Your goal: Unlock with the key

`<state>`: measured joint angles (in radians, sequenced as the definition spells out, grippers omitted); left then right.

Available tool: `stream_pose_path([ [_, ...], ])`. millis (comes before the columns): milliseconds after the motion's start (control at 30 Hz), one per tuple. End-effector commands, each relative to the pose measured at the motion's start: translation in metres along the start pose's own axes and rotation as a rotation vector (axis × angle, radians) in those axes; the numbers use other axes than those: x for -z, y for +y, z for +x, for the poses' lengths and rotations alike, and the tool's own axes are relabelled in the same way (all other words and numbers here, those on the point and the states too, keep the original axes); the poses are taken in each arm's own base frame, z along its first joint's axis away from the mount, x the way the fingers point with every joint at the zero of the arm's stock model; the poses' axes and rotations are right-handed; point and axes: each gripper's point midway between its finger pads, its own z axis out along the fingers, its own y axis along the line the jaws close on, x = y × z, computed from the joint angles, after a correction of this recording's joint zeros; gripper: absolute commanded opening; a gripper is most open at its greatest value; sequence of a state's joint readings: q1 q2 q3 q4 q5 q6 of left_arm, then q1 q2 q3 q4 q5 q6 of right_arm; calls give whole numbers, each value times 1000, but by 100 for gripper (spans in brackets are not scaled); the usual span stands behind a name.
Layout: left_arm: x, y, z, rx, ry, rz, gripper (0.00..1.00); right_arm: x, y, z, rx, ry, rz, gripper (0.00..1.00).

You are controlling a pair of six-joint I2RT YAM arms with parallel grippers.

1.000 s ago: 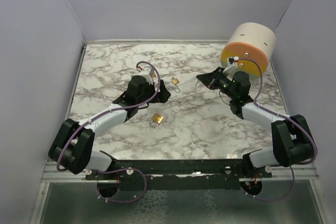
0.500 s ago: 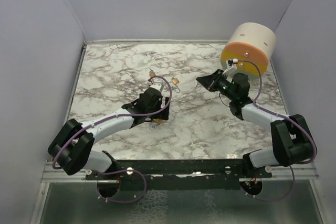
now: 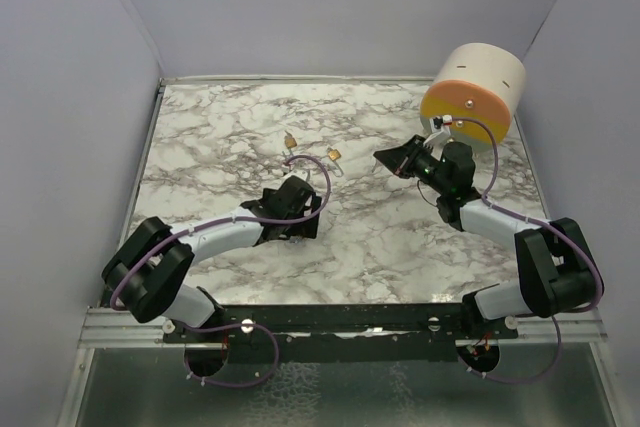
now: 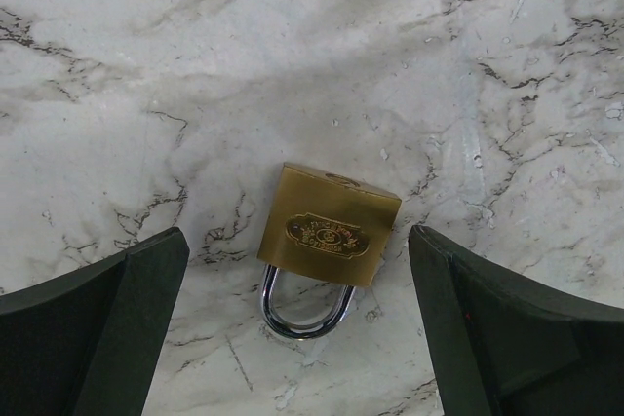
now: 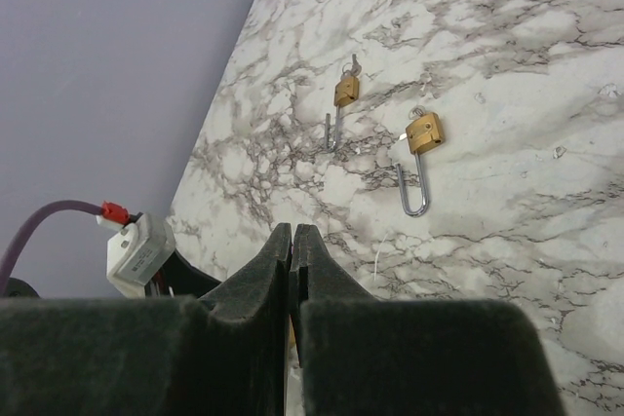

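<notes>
A brass padlock (image 4: 330,226) lies flat on the marble, its steel shackle (image 4: 301,311) closed and pointing toward the camera in the left wrist view. My left gripper (image 4: 298,270) hangs low over it and is wide open, one finger on each side, touching nothing. In the top view that gripper (image 3: 300,219) covers the padlock. My right gripper (image 5: 292,233) is shut and raised above the table's right half (image 3: 385,157); I see nothing clearly between its pads. A small key (image 5: 353,65) appears to stick out of a farther padlock (image 5: 345,91).
Two more brass padlocks with long open shackles lie at the back middle (image 3: 290,139) (image 3: 335,155); the nearer one (image 5: 424,133) shows in the right wrist view. A cream and orange cylinder (image 3: 475,92) stands at the back right. Grey walls enclose the marble table (image 3: 220,127).
My left arm has swung from the back middle toward the near side and lowered over the padlock, its jaws staying open. The right arm has hardly moved.
</notes>
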<state>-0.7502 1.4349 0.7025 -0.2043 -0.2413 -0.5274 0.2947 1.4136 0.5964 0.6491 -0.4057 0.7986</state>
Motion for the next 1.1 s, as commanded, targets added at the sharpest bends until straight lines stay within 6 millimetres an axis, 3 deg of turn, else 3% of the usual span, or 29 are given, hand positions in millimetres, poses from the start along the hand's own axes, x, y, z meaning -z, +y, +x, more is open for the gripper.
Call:
stream_pose_path([
  [0,-3,7,7,-2,4,-41,99,2,3,0,25,-9,-17,1],
  [233,-6,8,14,-24,15,-62,94,2,3,1,22,-5,-18,1],
  [433,-10,5,18,-50,32,-73,78,3,2,2,23,-4,-17,1],
  [667,-14,1,27,-83,62,-86,66,2,3,1,26,-3,-16,1],
  [900,-14,4,41,-111,105,-110,37,2,2,1,24,0,-16,1],
  [1033,-13,4,43,-113,109,-102,0,1,1,3,23,4,-12,1],
  [1067,-12,3,40,-117,101,-100,0,1,1,3,23,5,-12,1],
])
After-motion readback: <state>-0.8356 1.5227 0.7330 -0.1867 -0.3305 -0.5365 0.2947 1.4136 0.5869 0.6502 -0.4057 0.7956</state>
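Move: The closed brass padlock lies just under the left hand's open fingers, about 2 cm below and 1 cm to the right, level with it fore and aft. Beyond it lie the nearer opened padlock, some 15 cm ahead of the hand and 7 cm right, and the farther opened padlock, about 17 cm ahead and 3 cm left, both some 2 cm below. From the right hand, the closed padlock is roughly 11 cm back, 16 cm left and 16 cm below. The closed padlock gets pinched across its body: the left hand sinks a little over 1 cm around it, then shifts about 1.5 cm to the right, tilting only slightly, while the fingers close from wide open to about half and come to bear on the body's two sides. ##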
